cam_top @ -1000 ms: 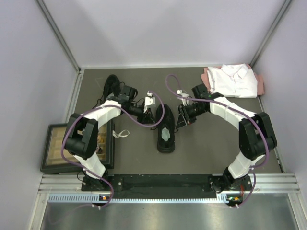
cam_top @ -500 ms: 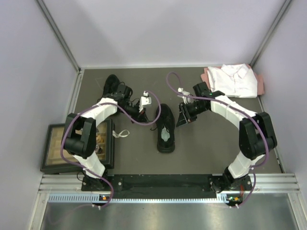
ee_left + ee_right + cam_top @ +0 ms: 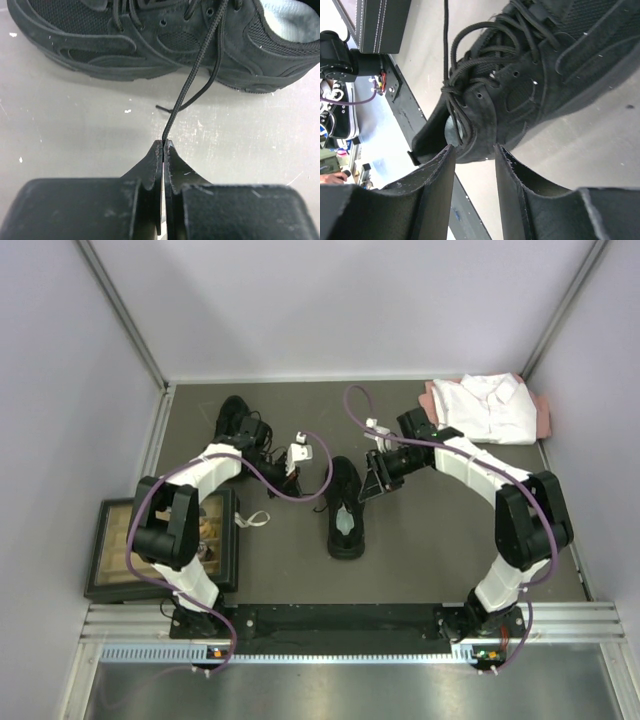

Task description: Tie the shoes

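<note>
One black shoe (image 3: 345, 510) with a pale grey insole lies mid-table, toe pointing away from me. The other shoe (image 3: 234, 418) lies at the back left. My left gripper (image 3: 300, 472) sits just left of the middle shoe, shut on a thin black lace (image 3: 195, 65) that runs taut from its tips (image 3: 164, 144) up to the shoe's eyelets (image 3: 150, 45). On the shoe's right side my right gripper (image 3: 368, 490) stands open, its fingers (image 3: 474, 150) held apart just short of the shoe's collar (image 3: 540, 75) and the tangled laces (image 3: 465, 65). Nothing sits between them.
A folded white shirt (image 3: 490, 408) lies on a pink cloth at the back right. A black tray (image 3: 120, 550) sits at the left edge, with a white strip (image 3: 252, 520) beside it. Grey walls close off the back and both sides.
My left gripper has shut on the lace and drawn back to the left, pulling it taut. My right gripper has opened wider and stayed beside the shoe.
</note>
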### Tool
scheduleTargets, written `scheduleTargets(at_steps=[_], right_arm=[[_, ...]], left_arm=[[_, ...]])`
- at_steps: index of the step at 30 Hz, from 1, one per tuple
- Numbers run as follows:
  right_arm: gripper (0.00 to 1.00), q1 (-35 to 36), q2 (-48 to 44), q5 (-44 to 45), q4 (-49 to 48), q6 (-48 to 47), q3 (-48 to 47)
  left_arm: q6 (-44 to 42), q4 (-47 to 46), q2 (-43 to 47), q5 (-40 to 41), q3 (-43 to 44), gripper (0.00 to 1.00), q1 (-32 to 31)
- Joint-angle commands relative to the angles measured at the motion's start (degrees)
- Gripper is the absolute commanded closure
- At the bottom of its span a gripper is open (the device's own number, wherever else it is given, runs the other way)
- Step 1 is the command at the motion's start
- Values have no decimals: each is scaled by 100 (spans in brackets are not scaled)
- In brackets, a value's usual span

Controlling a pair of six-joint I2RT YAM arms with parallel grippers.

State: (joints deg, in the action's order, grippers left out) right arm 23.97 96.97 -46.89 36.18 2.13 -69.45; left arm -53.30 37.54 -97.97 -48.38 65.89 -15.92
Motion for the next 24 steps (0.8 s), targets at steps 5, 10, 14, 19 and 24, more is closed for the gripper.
scheduleTargets(at_steps=[5, 10, 14, 19, 24], right_arm=[[62, 301, 199, -110, -445, 235, -323], [64, 337, 261, -101, -437, 244, -368], [78, 337, 209, -127, -367, 209, -306], [100, 328, -64, -39, -515, 331, -78], [100, 337, -222, 40, -849, 656, 63]], left_arm=[[-190, 263, 182, -14, -111, 100, 124], [11, 158, 208, -40, -225, 100, 160], [582, -219, 296, -250, -313, 100, 186], [3587, -2405, 691, -603, -611, 65, 142], [5819, -4078, 938, -208, -805, 37, -103]])
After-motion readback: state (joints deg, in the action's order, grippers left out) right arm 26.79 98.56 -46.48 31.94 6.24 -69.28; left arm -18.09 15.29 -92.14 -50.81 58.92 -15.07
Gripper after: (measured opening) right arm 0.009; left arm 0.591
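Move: From the right hand, the lace loop at the knot hangs about 2 cm left, level front to back and 1 cm lower; the knot is some 4 cm left, 1 cm back and 2 cm below. The shoe's middle lies roughly 4 cm left, 2 cm back and 6 cm down. The left hand, still pinching its taut lace, has the loop about 13 cm to its right, 3 cm back and 2 cm above. Right hand eases 2 cm left and pinches the lace loop; left releases its lace, rising about 5 cm. ##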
